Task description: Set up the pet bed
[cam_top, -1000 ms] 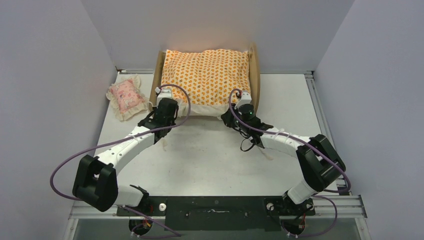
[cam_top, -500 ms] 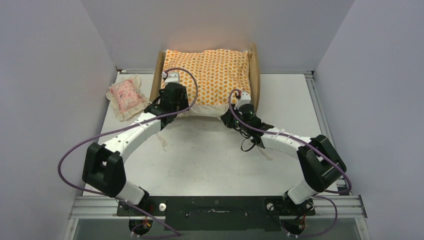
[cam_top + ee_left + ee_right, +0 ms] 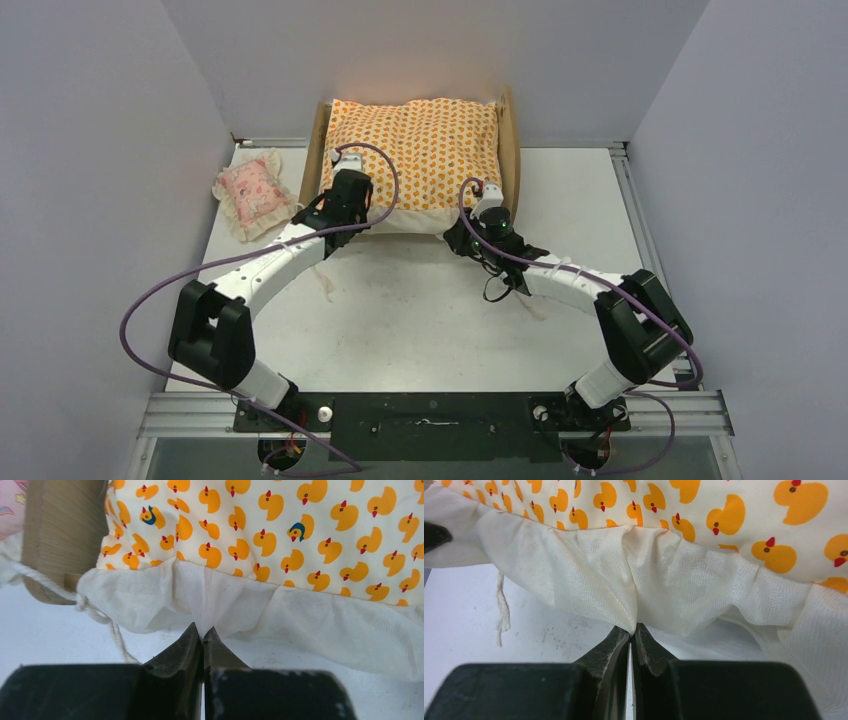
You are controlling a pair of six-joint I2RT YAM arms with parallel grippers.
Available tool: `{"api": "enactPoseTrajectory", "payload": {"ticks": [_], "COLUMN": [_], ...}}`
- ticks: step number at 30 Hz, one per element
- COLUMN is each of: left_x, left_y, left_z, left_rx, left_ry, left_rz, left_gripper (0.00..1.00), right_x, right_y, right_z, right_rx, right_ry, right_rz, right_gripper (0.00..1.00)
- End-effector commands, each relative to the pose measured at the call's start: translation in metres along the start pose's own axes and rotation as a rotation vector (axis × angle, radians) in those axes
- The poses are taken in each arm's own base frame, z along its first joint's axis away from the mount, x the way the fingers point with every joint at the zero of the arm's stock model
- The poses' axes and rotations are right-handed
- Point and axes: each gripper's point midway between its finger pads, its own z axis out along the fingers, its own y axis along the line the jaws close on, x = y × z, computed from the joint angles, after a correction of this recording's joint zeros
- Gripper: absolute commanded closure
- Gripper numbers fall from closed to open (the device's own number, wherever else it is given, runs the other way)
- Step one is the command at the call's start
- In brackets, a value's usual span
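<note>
The pet bed (image 3: 316,150) stands at the back of the table, its plywood side (image 3: 60,535) showing beside the orange duck-print cushion (image 3: 415,150) that lies on it. The cushion's white ruffle (image 3: 280,615) hangs over the near end. My left gripper (image 3: 352,208) is at the ruffle's left part and is shut on a pinch of it (image 3: 202,632). Further right, my right gripper (image 3: 482,215) is shut on another fold of the ruffle (image 3: 633,629). The bed's base is hidden under the cushion.
A small pink frilled pillow (image 3: 252,192) lies on the table left of the bed. Loose white cords (image 3: 327,283) trail on the table in front of the bed, near both arms. Grey walls close in the back and both sides.
My left gripper moved a little to the right along the cushion's near edge, and now pinches the ruffle. The right gripper kept its hold and place.
</note>
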Motion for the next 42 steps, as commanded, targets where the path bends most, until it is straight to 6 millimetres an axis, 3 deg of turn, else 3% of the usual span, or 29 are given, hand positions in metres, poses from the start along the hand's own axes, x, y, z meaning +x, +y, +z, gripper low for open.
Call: {"api": "enactPoseTrajectory", "payload": {"ticks": [1,8,11,13,15,18,22,27,30,35,42], "left_x": [-0.016,0.055,0.07,0.071,0.062,0.036,-0.006,-0.033,-0.041,-0.068,-0.095], "left_y": [0.018,0.019,0.014,0.013,0.016,0.023,0.03,0.042,0.054,0.093,0.117], "left_z": [-0.024,0.006,0.014,0.013,0.007,-0.01,-0.047,-0.073,-0.073,-0.065,-0.027], "left_rx": [-0.031,-0.041,-0.027,-0.024,-0.023,-0.019,0.017,0.047,0.034,-0.058,-0.107], "left_ry": [-0.043,0.09,0.116,0.117,0.091,0.027,-0.061,-0.103,-0.115,-0.156,-0.146], "left_rz": [0.046,-0.018,-0.064,-0.09,-0.106,-0.121,-0.124,-0.14,-0.162,-0.199,-0.21], "left_gripper": [1.0,0.97,0.95,0.83,0.66,0.51,0.43,0.37,0.36,0.34,0.31], "right_x": [-0.021,0.002,0.007,0.004,-0.004,-0.019,-0.043,-0.068,-0.082,-0.107,-0.094], "right_y": [0.004,-0.009,-0.013,-0.015,-0.013,-0.007,-0.003,-0.027,-0.037,-0.046,-0.043], "right_z": [-0.01,0.0,0.003,0.002,-0.002,-0.014,-0.042,-0.076,-0.086,-0.094,-0.078], "right_rx": [-0.015,0.008,0.018,0.025,0.028,0.031,0.061,0.212,0.276,0.377,0.334], "right_ry": [-0.047,0.018,0.027,0.023,0.011,0.009,0.018,0.015,-0.011,-0.053,-0.003], "right_rz": [-0.024,-0.033,-0.032,-0.036,-0.052,-0.088,-0.16,-0.234,-0.26,-0.258,-0.238], "right_gripper": [0.95,0.95,0.95,0.95,0.92,0.8,0.64,0.59,0.59,0.57,0.55]}}
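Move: The left hand still pinches the ruffle of the duck-print mattress, whose hem is to hang about 3 cm back and 8 cm below; the bed's left post stands some 12 cm to the left and 7 cm ahead, the pink pillow about 24 cm left and 18 cm ahead, both lower. The right hand holds the ruffle too, its hem's place about 3 cm below and 1 cm back and to the right; the right post is some 16 cm right and 8 cm ahead. The left hand lifts the pinched ruffle a touch, then draws it back about 4 cm and down to the front of the bed, opens to let go near the lowest point, rises some 14 cm and swings about 10 cm left and a little forward towards the left post, turning about 15 degrees counter-clockwise. The right hand keeps its pinch while easing down 2 cm, opens wide enough to free the cloth, then climbs about 11 cm and goes right towards the right post, rolling some 20 degrees so its left side drops. ##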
